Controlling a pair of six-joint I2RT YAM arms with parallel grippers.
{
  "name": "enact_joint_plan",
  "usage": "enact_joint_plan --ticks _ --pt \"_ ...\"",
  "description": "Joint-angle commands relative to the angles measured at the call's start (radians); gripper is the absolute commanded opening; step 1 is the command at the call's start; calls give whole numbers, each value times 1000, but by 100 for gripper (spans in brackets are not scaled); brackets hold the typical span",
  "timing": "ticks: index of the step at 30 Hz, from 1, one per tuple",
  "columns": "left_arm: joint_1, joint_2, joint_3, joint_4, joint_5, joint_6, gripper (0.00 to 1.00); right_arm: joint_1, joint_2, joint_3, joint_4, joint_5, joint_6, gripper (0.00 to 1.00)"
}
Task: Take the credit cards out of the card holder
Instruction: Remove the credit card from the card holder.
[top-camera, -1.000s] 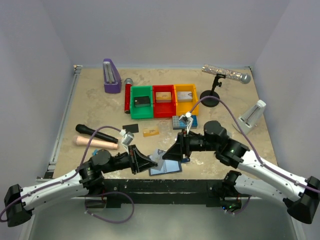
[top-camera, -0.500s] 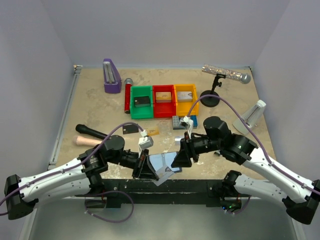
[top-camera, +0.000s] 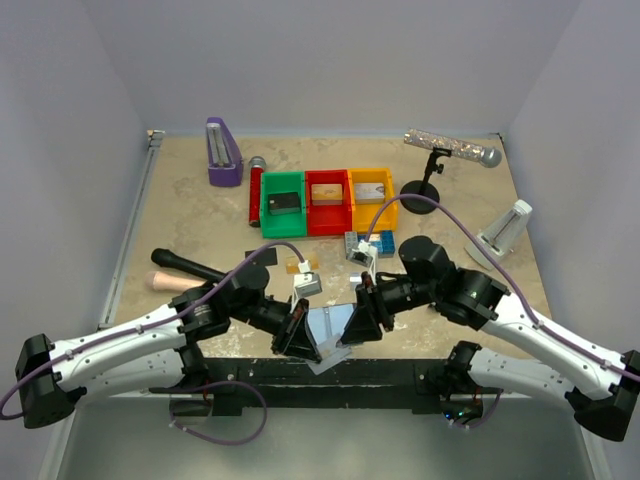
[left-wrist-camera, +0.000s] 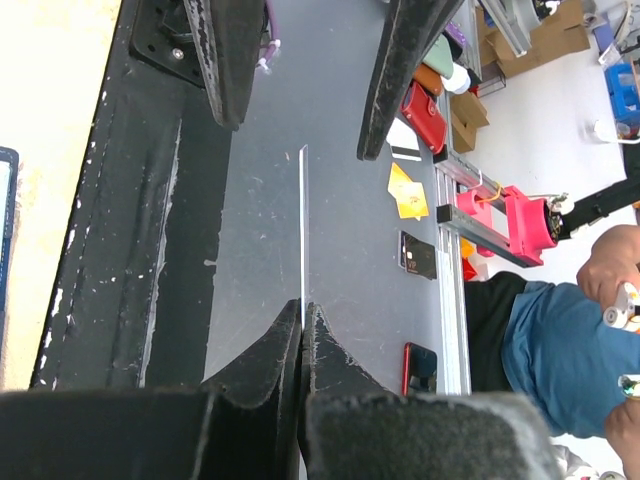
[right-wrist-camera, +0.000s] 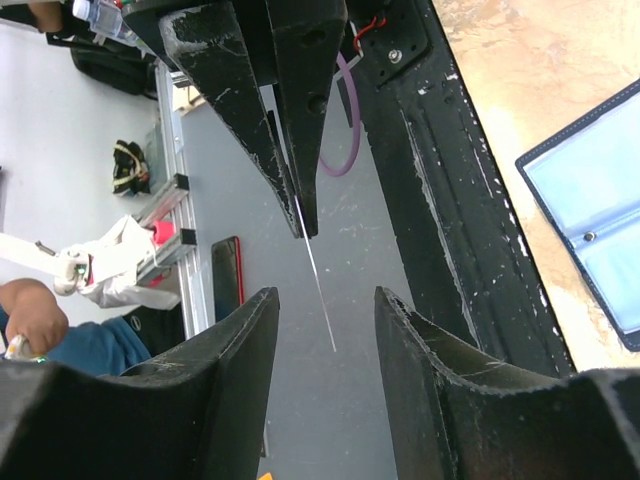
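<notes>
My left gripper (top-camera: 303, 338) is shut on one edge of a silvery grey credit card (top-camera: 327, 338), held above the table's near edge. The left wrist view has that card (left-wrist-camera: 303, 220) edge-on, a thin line rising from the gripper (left-wrist-camera: 302, 306). My right gripper (top-camera: 352, 326) faces it and is open. Its jaws (right-wrist-camera: 327, 296) stand either side of the card's free edge (right-wrist-camera: 322, 295) without touching it. The open card holder (right-wrist-camera: 600, 230), navy with pale blue pockets, lies on the table beside them. A gold-tan card (top-camera: 297, 266) lies farther back.
A black rail (top-camera: 400, 370) runs along the near edge under both grippers. Behind are green (top-camera: 283, 205), red (top-camera: 327, 200) and orange (top-camera: 371, 197) bins, a blue brick plate (top-camera: 362, 243), two microphones (top-camera: 185, 272), a purple object (top-camera: 222, 152), a mic stand (top-camera: 425, 190) and a white stand (top-camera: 505, 232).
The left gripper has swung the grey card from over the card holder toward the near edge. The right gripper has moved in to it and its jaws have narrowed around the card.
</notes>
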Motion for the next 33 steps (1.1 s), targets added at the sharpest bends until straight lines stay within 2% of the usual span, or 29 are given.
enact_joint_plan --ticks 1,18,22,24,27,28,30,31,33 --pt "2 12 35 26 21 14 0 15 -1 -25 84 -32 25 47" --pt "2 19 18 60 -10 5 0 45 39 -57 146 -26 56 22" --pt "2 12 15 54 -18 6 0 45 33 -63 152 -35 58 10" --pt "2 8 15 44 -45 11 0 43 25 -69 153 -41 59 0" --pt "4 -26 17 2 -132 26 37 45 10 -77 141 -29 65 0" --pt "4 -37 18 -14 -168 26 46 45 7 -78 132 -17 73 0" --pt "10 -70 23 -67 -253 37 56 38 1 -83 100 45 85 0" --pt "11 -95 32 -121 -322 52 67 28 -1 -86 85 66 90 0" --pt "13 -155 33 -211 -482 60 70 -20 -2 -103 63 86 99 0"
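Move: The left hand grips the pale card in the air, the card's middle some 4 cm to that hand's right and about 1 cm back and 1 cm below. From the open right hand, the card's middle is roughly 4 cm left, 2 cm back and 3 cm lower. The open card holder lies on the table about 7 cm ahead of the right hand, 4 cm left and 15 cm below. Right hand eases 2 cm down and left, pinches the pale card; left hand opens, leaving 3 cm forward. ##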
